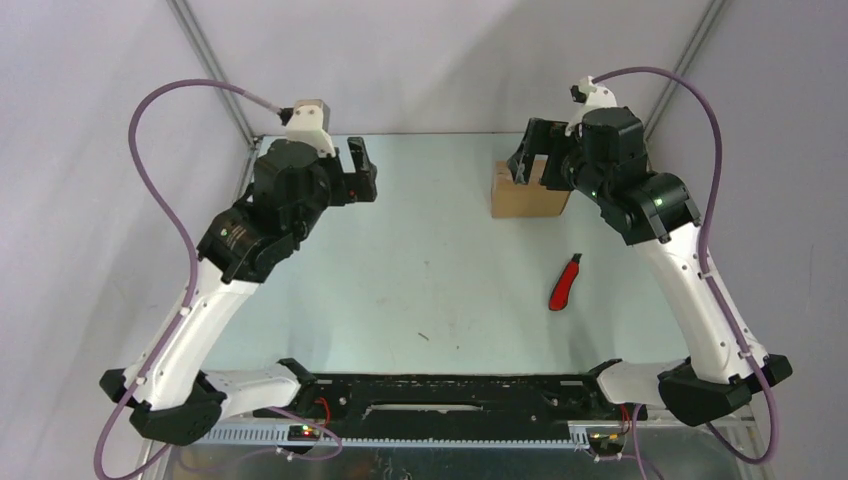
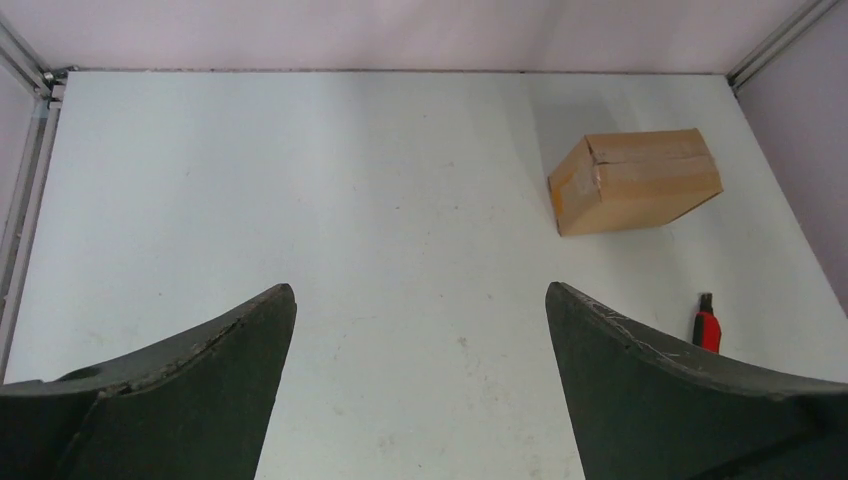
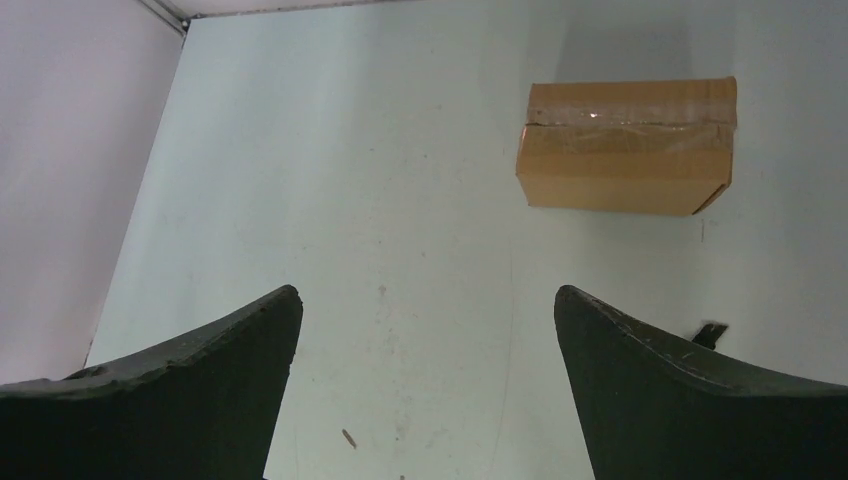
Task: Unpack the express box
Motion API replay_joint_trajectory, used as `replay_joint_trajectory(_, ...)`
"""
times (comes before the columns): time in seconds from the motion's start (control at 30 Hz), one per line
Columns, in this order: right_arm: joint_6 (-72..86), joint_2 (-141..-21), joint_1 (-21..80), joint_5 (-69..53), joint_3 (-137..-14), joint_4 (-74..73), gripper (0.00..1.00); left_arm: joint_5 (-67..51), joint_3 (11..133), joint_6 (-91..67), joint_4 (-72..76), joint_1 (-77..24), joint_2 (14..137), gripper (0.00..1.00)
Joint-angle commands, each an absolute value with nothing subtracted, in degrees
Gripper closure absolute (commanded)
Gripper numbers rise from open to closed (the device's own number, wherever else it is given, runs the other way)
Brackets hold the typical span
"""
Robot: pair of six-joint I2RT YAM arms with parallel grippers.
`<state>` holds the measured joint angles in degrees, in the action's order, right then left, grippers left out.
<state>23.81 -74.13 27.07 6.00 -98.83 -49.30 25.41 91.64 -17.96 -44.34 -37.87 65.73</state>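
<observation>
The express box (image 1: pixel 527 198) is a small brown carton, taped shut along its top seam, lying at the far right of the table. It also shows in the left wrist view (image 2: pixel 635 180) and the right wrist view (image 3: pixel 628 145). My right gripper (image 1: pixel 532 163) hovers much higher than the box, open, and partly hides its far edge from the top camera. Only bare table shows between its fingers (image 3: pixel 427 290). My left gripper (image 1: pixel 360 172) hangs at the far left, well apart from the box. It is open and empty too (image 2: pixel 420 290).
A red-handled knife (image 1: pixel 565 283) lies on the table nearer than the box, also visible at the right edge of the left wrist view (image 2: pixel 706 326). Metal frame posts (image 1: pixel 215 70) and pale walls close the table's far corners.
</observation>
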Motion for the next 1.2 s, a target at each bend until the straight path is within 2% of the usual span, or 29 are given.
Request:
replay_joint_trajectory(0.0, 24.6, -72.9, 25.0, 4.8, -97.5, -45.6, 0.00, 26.5, 92.7, -18.3, -43.6, -37.9, 62.3, 0.02)
replay_joint_trajectory(0.17, 24.9, -77.6, 19.4, 7.0, -96.4, -42.4, 0.00, 27.9, 86.5, -17.8, -44.2, -37.5, 59.0, 0.02)
replay_joint_trajectory(0.4, 23.8, -82.4, 11.5, 11.6, -94.0, -35.0, 0.00, 11.5, 76.2, -21.5, -41.0, -27.9, 54.4, 0.02)
replay_joint_trajectory(0.6, 23.0, -86.6, 4.2, 12.0, -93.6, -30.5, 0.00, 6.9, 73.1, -22.4, -39.0, -26.8, 54.2, 0.02)
replay_joint_trajectory(0.77, 22.4, -90.4, -1.6, 9.3, -93.9, -26.7, 0.00, 5.2, 71.9, -23.3, -37.3, -26.3, 54.5, 0.02)
replay_joint_trajectory(0.87, 23.3, -95.7, -4.2, 2.9, -96.0, -25.2, 0.00, 3.8, 71.8, -23.7, -36.5, -26.1, 55.1, 0.02)
replay_joint_trajectory(1.0, 23.6, -104.5, -4.2, -4.5, -100.3, -23.4, 0.00, 2.5, 71.8, -24.2, -35.7, -25.9, 55.9, 0.02)
replay_joint_trajectory(1.17, 23.9, -116.1, -3.2, -7.5, -107.7, -22.0, 0.00, 1.6, 71.9, -24.8, -35.7, -25.6, 56.6, 0.02)
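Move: The box stands about 17 cm ahead of my right hand and some 4 cm to its right, its middle roughly 32 cm below. The red cutter lies about 11 cm to the right of this hand and 3 cm back, flat on the table some 37 cm down. From my left hand the box is some 20 cm ahead, 33 cm to the right and 34 cm below. I swing my empty right hand forward and right in a wide sweep, about 23 cm out and nearly 20 cm over, sinking ever faster by some 17 cm to come round the box's right end, a touch back left at the last. It turns clockwise some 30 degrees, then slightly back, fingers wide open. My left hand sinks about 7 cm, also open, tipping down a little. ##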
